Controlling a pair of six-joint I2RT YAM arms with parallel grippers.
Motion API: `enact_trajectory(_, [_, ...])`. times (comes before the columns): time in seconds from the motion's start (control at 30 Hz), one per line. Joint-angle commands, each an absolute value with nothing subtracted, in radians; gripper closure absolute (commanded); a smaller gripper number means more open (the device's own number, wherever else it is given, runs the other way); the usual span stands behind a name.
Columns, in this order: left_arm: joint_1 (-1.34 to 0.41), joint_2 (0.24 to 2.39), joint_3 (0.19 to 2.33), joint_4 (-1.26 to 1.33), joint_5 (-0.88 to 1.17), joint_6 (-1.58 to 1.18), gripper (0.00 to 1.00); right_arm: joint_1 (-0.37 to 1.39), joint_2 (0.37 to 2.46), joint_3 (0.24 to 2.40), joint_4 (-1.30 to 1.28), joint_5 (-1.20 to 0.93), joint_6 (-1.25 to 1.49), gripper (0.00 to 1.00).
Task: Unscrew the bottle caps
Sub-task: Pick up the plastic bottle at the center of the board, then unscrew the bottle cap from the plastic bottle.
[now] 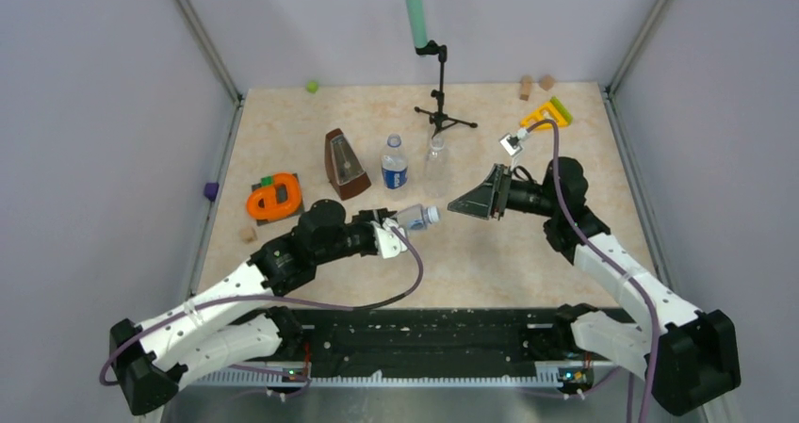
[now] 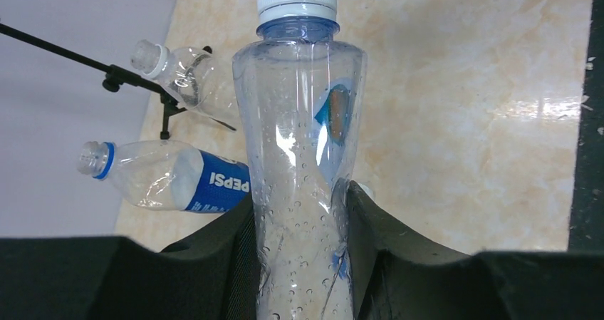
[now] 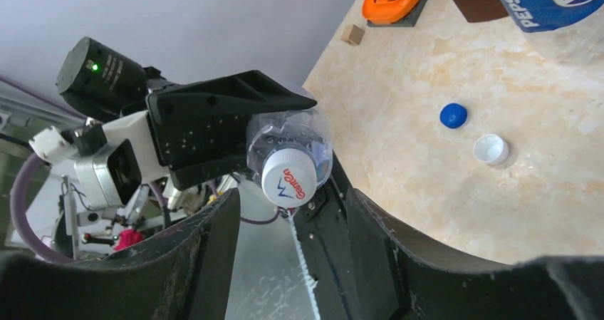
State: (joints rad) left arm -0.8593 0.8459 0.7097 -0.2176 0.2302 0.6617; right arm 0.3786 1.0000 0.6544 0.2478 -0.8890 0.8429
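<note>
My left gripper (image 1: 391,227) is shut on the body of a bluish-tinted bottle (image 2: 299,156) and holds it lying level above the table, neck to the right. Its white cap (image 3: 288,179) is on the neck. My right gripper (image 3: 292,241) faces that cap end-on with its jaws open; the cap sits just beyond the fingertips, untouched. A loose dark blue cap (image 3: 453,115) and a loose white cap (image 3: 491,150) lie on the table. The blue-labelled bottle (image 1: 395,164) and the plain clear bottle (image 1: 435,154) stand behind.
A brown metronome (image 1: 345,164) and an orange object (image 1: 274,200) are at the left. A microphone stand (image 1: 441,93) is at the back middle. A yellow wedge (image 1: 546,114) and small wooden blocks (image 1: 537,84) are at the back right.
</note>
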Motion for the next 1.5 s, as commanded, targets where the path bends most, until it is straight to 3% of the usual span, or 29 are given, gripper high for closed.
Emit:
enact_trajectory(0.0, [-0.898, 0.831, 0.688, -0.104, 0.110, 0.751, 1.00, 0.418, 1.022, 0.675, 0.327, -0.874, 0.906, 0.44])
enact_trajectory(1.1, [-0.925, 0.854, 0.681, -0.116, 0.103, 0.757, 1.00, 0.485, 1.125, 0.690, 0.377, -0.867, 0.942, 0.50])
enact_trajectory(1.4, [-0.925, 0.856, 0.679, -0.117, 0.114, 0.749, 1.00, 0.497, 1.139, 0.694, 0.386, -0.880, 0.936, 0.63])
enact_trajectory(1.47, [-0.926, 0.856, 0.679, -0.117, 0.116, 0.748, 1.00, 0.497, 1.138, 0.692, 0.386, -0.879, 0.932, 0.78])
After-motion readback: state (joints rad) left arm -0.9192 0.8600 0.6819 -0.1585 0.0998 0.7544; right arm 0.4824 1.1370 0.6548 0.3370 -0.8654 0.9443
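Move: The white cap of the bottle clamped in my left hand is about 4 cm to the left of my right hand, 1 cm back and 2 cm lower. From that hand the Pepsi bottle stands some 15 cm ahead and 14 cm left, and the clear open bottle 15 cm ahead and 4 cm left, both with middles about 10 cm lower. From my left hand the cap is roughly 9 cm right, 3 cm ahead and 2 cm down. I bring my open right hand about 3 cm left and 2 cm down to the white cap, rolling it slightly, hover partway, then ease on and close the fingers around the cap's sides until they start to pinch. My left hand keeps its grip on the bottle, shifting it 1 cm forward with a small early roll, then holds it out almost still. ##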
